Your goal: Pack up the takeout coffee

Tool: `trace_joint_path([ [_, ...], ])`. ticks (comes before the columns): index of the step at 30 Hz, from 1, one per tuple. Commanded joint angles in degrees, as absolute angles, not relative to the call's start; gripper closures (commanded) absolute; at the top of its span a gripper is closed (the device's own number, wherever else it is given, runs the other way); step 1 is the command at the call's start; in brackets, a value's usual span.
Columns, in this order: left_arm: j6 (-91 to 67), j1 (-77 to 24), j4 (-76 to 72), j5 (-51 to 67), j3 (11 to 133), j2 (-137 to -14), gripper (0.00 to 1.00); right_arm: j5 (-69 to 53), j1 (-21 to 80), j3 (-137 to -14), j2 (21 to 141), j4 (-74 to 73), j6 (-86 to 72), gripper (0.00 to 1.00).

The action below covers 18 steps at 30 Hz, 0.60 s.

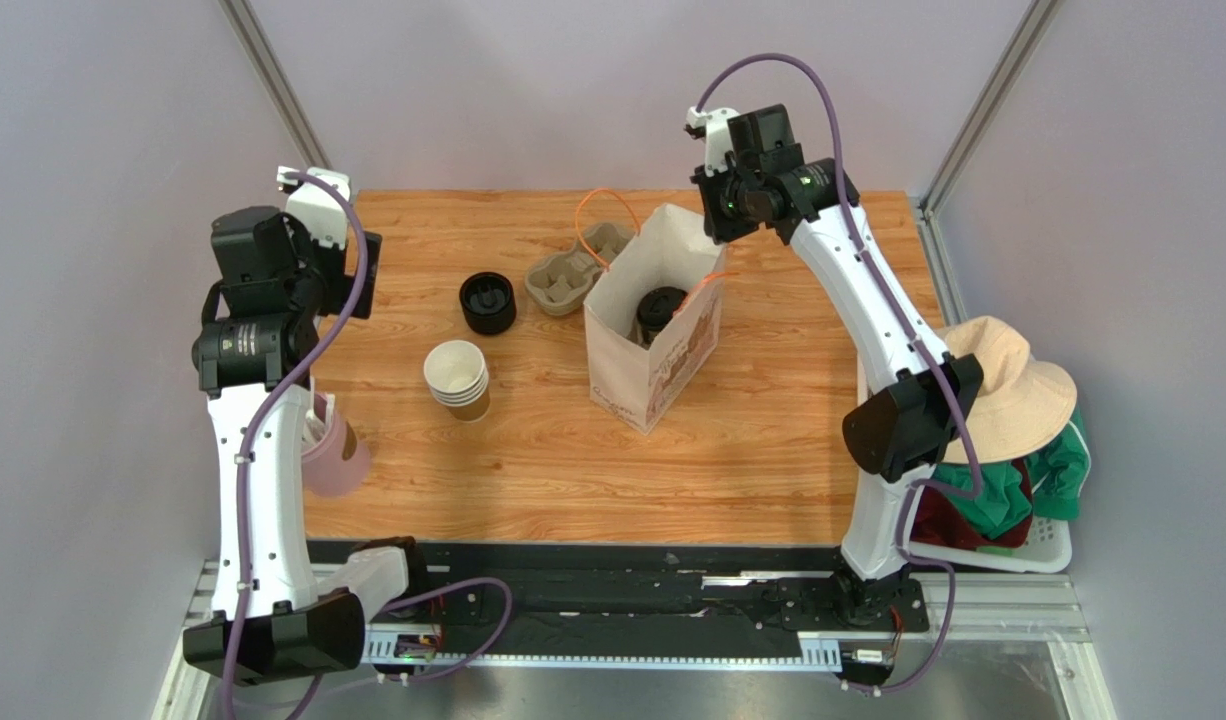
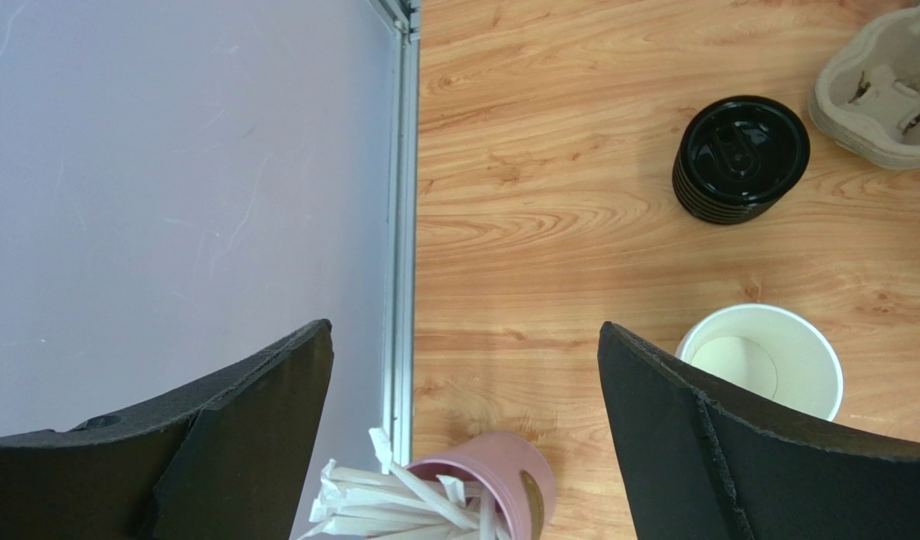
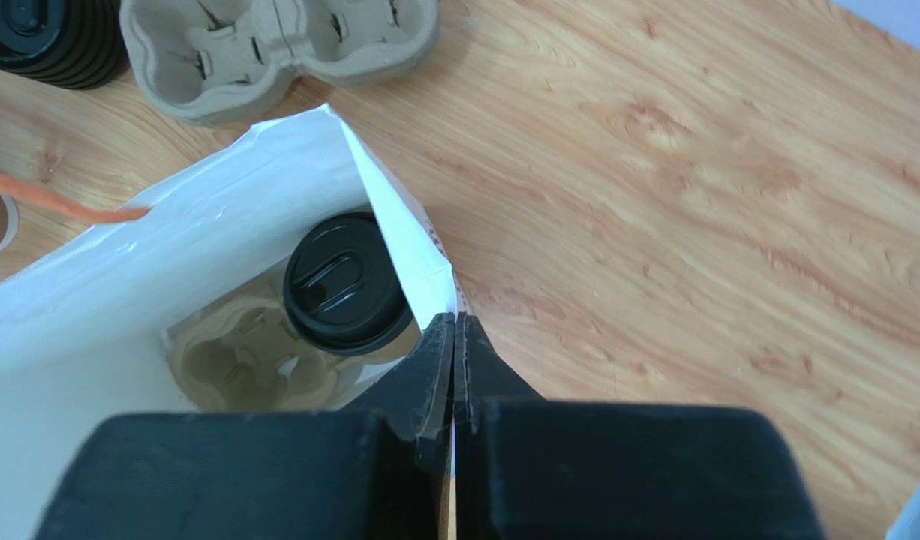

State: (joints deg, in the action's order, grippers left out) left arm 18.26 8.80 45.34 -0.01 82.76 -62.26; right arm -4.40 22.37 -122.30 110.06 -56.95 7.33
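The takeout coffee (image 1: pixel 661 309), a cup under a black sip lid (image 3: pixel 346 281), stands inside the open white paper bag (image 1: pixel 652 378) in the middle of the table. It sits in a pulp carrier on the bag's floor (image 3: pixel 245 366). My right gripper (image 3: pixel 454 323) is shut on the top edge of the bag's wall (image 3: pixel 403 242), at the bag's far right corner (image 1: pixel 714 248). My left gripper (image 2: pixel 465 338) hangs open and empty over the table's left edge, above a pink cup.
A stack of black lids (image 1: pixel 489 302) and a stack of lidless brown cups (image 1: pixel 457 378) stand left of the bag. An empty pulp carrier (image 1: pixel 579 275) lies behind them. The pink cup of wrapped sticks (image 1: pixel 334 458) stands at the left edge. A basket with a hat (image 1: pixel 1013 393) sits off the right side.
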Motion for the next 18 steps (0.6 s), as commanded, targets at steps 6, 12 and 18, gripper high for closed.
trace_joint_path([
  [6,17.8,9.7,43.3,0.9,82.1,-62.1,0.04,10.9,24.3,-117.9,101.6,-59.3,-4.6,1.0],
  [12,18.0,9.7,43.1,0.1,82.1,-62.0,0.04,15.5,26.6,-107.8,96.3,-58.4,-8.0,1.0],
  [18,17.8,9.9,43.1,0.2,82.0,-62.2,0.04,19.7,29.4,-95.9,87.1,-53.7,-9.6,1.0],
])
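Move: The right hand already pinches the paper bag's rim near its far right corner; the bag's middle lies some 8 cm left, 6 cm back and 12 cm below it. Inside, the lidded coffee cup is about 7 cm left, 4 cm back and 15 cm down. On the table the empty cup carrier lies roughly 18 cm left and 8 cm ahead. From the idle left hand the bag is about 36 cm right, 5 cm ahead and 20 cm lower. Keeping its shut fingers pinched on the bag's rim near the corner, the right hand pulls that corner back and to the right, about 9 cm in all, with the wrist turning some 20 degrees clockwise. It rises a centimetre at first, then sinks slightly as the pull bends more straight back. ##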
